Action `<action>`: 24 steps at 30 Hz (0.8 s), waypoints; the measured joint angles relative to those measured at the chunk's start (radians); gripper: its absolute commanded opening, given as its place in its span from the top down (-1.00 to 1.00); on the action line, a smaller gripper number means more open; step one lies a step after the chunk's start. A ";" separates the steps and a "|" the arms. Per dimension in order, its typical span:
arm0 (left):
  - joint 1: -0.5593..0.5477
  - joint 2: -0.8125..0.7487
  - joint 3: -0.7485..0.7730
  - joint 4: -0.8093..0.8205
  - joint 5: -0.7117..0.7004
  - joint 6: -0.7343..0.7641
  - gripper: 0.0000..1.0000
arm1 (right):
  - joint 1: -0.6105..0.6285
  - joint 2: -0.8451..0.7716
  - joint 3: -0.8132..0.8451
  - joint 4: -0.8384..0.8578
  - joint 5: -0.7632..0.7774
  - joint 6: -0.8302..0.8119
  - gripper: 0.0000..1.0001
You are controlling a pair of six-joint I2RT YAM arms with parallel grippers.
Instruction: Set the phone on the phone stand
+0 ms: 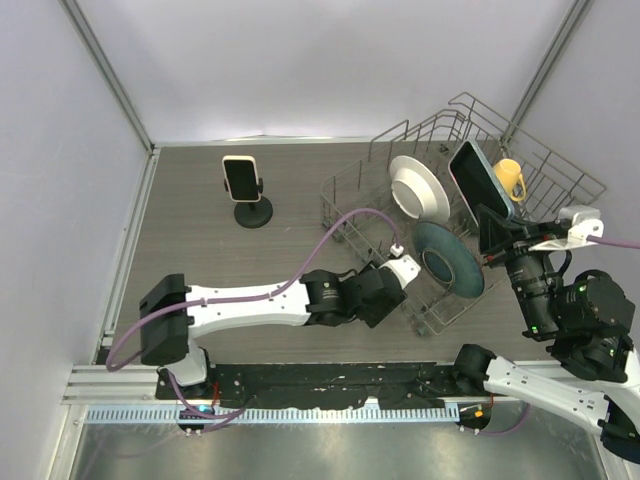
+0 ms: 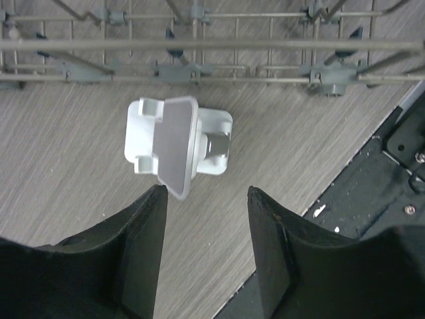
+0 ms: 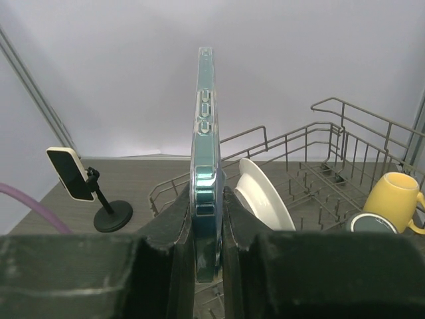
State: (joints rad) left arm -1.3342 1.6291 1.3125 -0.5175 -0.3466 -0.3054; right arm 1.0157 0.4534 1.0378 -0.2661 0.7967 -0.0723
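The phone (image 3: 204, 126), in a teal case, stands upright on edge with my right gripper (image 3: 207, 193) shut on its lower end. In the top view that phone (image 1: 478, 180) is held over the dish rack by the right gripper (image 1: 492, 232). A white phone stand (image 2: 176, 143) with a grey plate lies on the table just past the fingertips of my left gripper (image 2: 206, 191). The jaws are apart with only bare table between them. The left gripper (image 1: 385, 292) hangs beside the rack's near left corner and covers the white stand in the top view.
A wire dish rack (image 1: 345, 195) holds a white plate (image 1: 418, 187), a dark teal plate (image 1: 450, 258) and a yellow mug (image 1: 510, 180). At the back left a black stand (image 1: 252, 212) carries another phone (image 1: 240, 177). The black base rail (image 2: 392, 179) runs close to the left gripper.
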 measured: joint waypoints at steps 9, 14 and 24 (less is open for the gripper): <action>-0.012 0.130 0.122 -0.040 -0.105 0.013 0.18 | 0.000 -0.030 0.000 -0.055 -0.034 0.023 1.00; -0.022 0.185 0.177 -0.079 -0.149 0.026 0.21 | 0.000 -0.051 0.000 -0.080 -0.040 0.023 1.00; -0.036 0.229 0.214 -0.153 -0.234 0.028 0.55 | 0.000 -0.083 0.000 -0.124 -0.040 0.023 1.00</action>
State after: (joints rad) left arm -1.3705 1.8580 1.5261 -0.6704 -0.5804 -0.2775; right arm 1.0161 0.3706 1.0382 -0.3901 0.7563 -0.0490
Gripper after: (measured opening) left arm 0.296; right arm 0.203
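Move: The white phone stand lies about 5 cm ahead of the open left hand, 2 cm to its right and 10 cm below it. The dish rack's near corner is roughly 16 cm to the right of that hand, level with it fore and aft, and the blue plate about 20 cm right and 13 cm ahead, both some 8 cm lower. From the right hand, which holds the other phone high up, the stand is some 18 cm left, 1 cm ahead and 38 cm below. The white stand is approached by the left hand, which eases forward and down some 3 cm, slipping about 2 cm right at first and then partly back left, while its wrist swings the fingers about 15 degrees to point more forward. Its fingers close to roughly half their gap; contact isn't evident. The right hand keeps its grip on the phone, drifting slightly back, right and down. ##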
